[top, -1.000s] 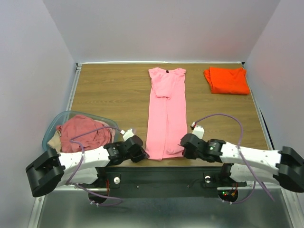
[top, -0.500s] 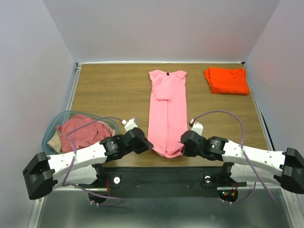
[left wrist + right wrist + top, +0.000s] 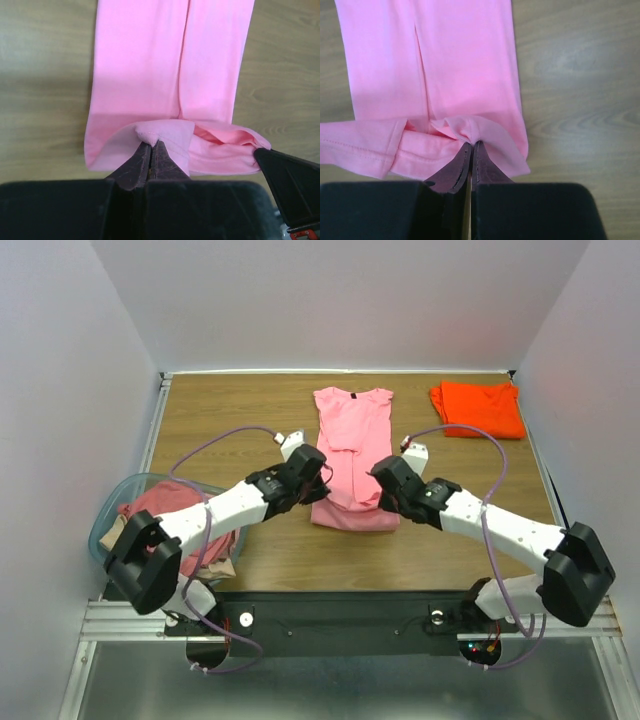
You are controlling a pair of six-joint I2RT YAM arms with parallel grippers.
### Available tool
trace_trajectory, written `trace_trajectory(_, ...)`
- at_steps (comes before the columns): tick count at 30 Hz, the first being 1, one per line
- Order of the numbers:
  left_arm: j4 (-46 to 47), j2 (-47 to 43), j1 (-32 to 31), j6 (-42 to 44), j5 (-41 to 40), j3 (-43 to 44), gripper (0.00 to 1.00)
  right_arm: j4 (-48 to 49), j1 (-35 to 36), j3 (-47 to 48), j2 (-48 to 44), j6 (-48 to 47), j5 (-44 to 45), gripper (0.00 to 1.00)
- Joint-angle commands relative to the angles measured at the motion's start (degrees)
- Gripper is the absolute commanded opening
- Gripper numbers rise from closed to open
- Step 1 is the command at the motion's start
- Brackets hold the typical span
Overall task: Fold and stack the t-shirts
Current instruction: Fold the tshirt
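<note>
A light pink t-shirt (image 3: 352, 440) lies lengthwise mid-table, folded into a narrow strip, collar at the far end. Its near hem is lifted and doubled back over the strip. My left gripper (image 3: 322, 478) is shut on the hem's left corner (image 3: 150, 134). The right gripper (image 3: 381, 480) is shut on the hem's right corner (image 3: 472, 134). Both hold the cloth a little above the lower layer (image 3: 140, 65). A folded bright orange t-shirt (image 3: 478, 408) rests at the far right. More t-shirts, dusty rose (image 3: 160, 515) and tan, fill the tub.
The clear bluish plastic tub (image 3: 112, 505) stands at the near left, beside the left arm. Wooden tabletop (image 3: 230, 430) runs to white walls at the back and sides. A black rail (image 3: 330, 620) spans the near edge.
Both grippers have carried the pink shirt's near hem away from the front edge toward the collar, doubling the lower part over the rest. Both stayed shut on the cloth.
</note>
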Motion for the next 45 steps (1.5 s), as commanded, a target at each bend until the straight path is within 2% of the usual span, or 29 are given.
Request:
trace_trajectory(1, 0.83, 4.50, 2.68, 5.77, -0.19, 6.84, 0.00, 6.84, -5.11, 5.19, 3.60, -6.60, 0.55, 0.00)
trace_trajectory(7, 0.84, 12.07, 7.60, 9.38, 1.57, 14.67, 0.00, 13.52, -12.06, 10.28, 10.89, -11.70, -4.98, 0.00)
trace_trajectory(13, -0.22, 20.77, 11.38, 11.92, 2.97, 22.50, 0.00, 15.38, -17.42, 15.75, 18.54, -16.01, -9.03, 0.01)
trace_trajectory(24, -0.48, 30.88, 14.55, 15.00, 6.58, 32.78, 0.00, 18.28, -22.88, 22.42, 29.53, -18.82, -15.54, 0.00)
trace_trajectory(26, -1.45, 33.25, 14.64, 15.27, 6.67, 35.15, 0.17, 18.28, -23.58, 23.39, 31.03, -18.91, -15.63, 0.02)
trace_trajectory(27, -1.63, 33.87, 14.73, 15.88, 6.85, 35.69, 0.28, 18.28, -23.85, 23.74, 31.56, -19.00, -15.89, 0.07)
trace_trajectory(28, -1.89, 34.75, 14.73, 16.06, 7.02, 36.13, 0.56, 18.20, -24.28, 24.53, 32.78, -18.91, -16.07, 0.14)
trace_trajectory(29, -2.15, 35.02, 14.73, 16.23, 7.11, 36.91, 0.66, 18.19, -24.55, 24.71, 33.05, -18.74, -16.25, 0.22)
trace_trajectory(30, -2.50, 35.11, 14.73, 16.32, 7.11, 37.18, 0.71, 18.19, -24.64, 24.80, 33.14, -18.82, -16.86, 0.43)
trace_trajectory(31, -2.86, 34.59, 14.73, 16.32, 7.11, 37.19, 0.80, 18.19, -24.81, 24.63, 32.80, -18.91, -17.65, 0.53)
trace_trajectory(32, -2.77, 34.06, 14.73, 16.32, 7.03, 36.49, 0.82, 18.19, -24.82, 24.37, 32.18, -19.09, -18.09, 0.63)
trace_trajectory(36, -1.46, 28.71, 14.47, 14.75, 6.58, 30.17, 0.85, 18.19, -24.82, 20.08, 27.97, -18.13, -18.71, 0.85)
trace_trajectory(40, 1.80, 19.93, 12.98, 11.68, 6.06, 17.89, 0.89, 18.28, -24.82, 13.65, 22.69, -16.71, -20.28, 0.91)
trace_trajectory(41, 2.23, 18.43, 12.97, 11.66, 6.06, 17.85, 0.89, 18.28, -24.82, 12.68, 21.99, -16.72, -20.73, 0.91)
trace_trajectory(42, 3.11, 17.02, 12.54, 10.36, 6.15, 13.76, 0.89, 18.37, -24.73, 10.85, 20.24, -17.06, -21.95, 0.97)
trace_trajectory(44, 3.99, 12.80, 11.40, 8.42, 6.15, 7.87, 0.90, 18.63, -24.47, 9.60, 18.48, -18.29, -23.36, 1.00)
trace_trajectory(45, 4.34, 11.48, 10.95, 8.41, 5.97, 6.09, 0.96, 18.90, -24.20, 8.99, 17.77, -18.82, -23.89, 1.00)
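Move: Both hands already hold the pink t-shirt's hem in the air. The hem's landing place, across the chest, is about 18 cm ahead of each hand and some 8 cm below: 1 cm to the right of the left hand, 3 cm to the left of the right one. The collar lies about 37 cm ahead and 8 cm right of the left hand; the folded red shirt is about 32 cm ahead and 33 cm right of the right hand. Still pinching the hem near its two corners, both hands carry it about 18 cm forward over the shirt, level at first and then sinking some 5 cm towards the chest. The fingers open wide and let go, the left slightly before the right; then the hands draw back empty, left about 8 cm, right about 5. ##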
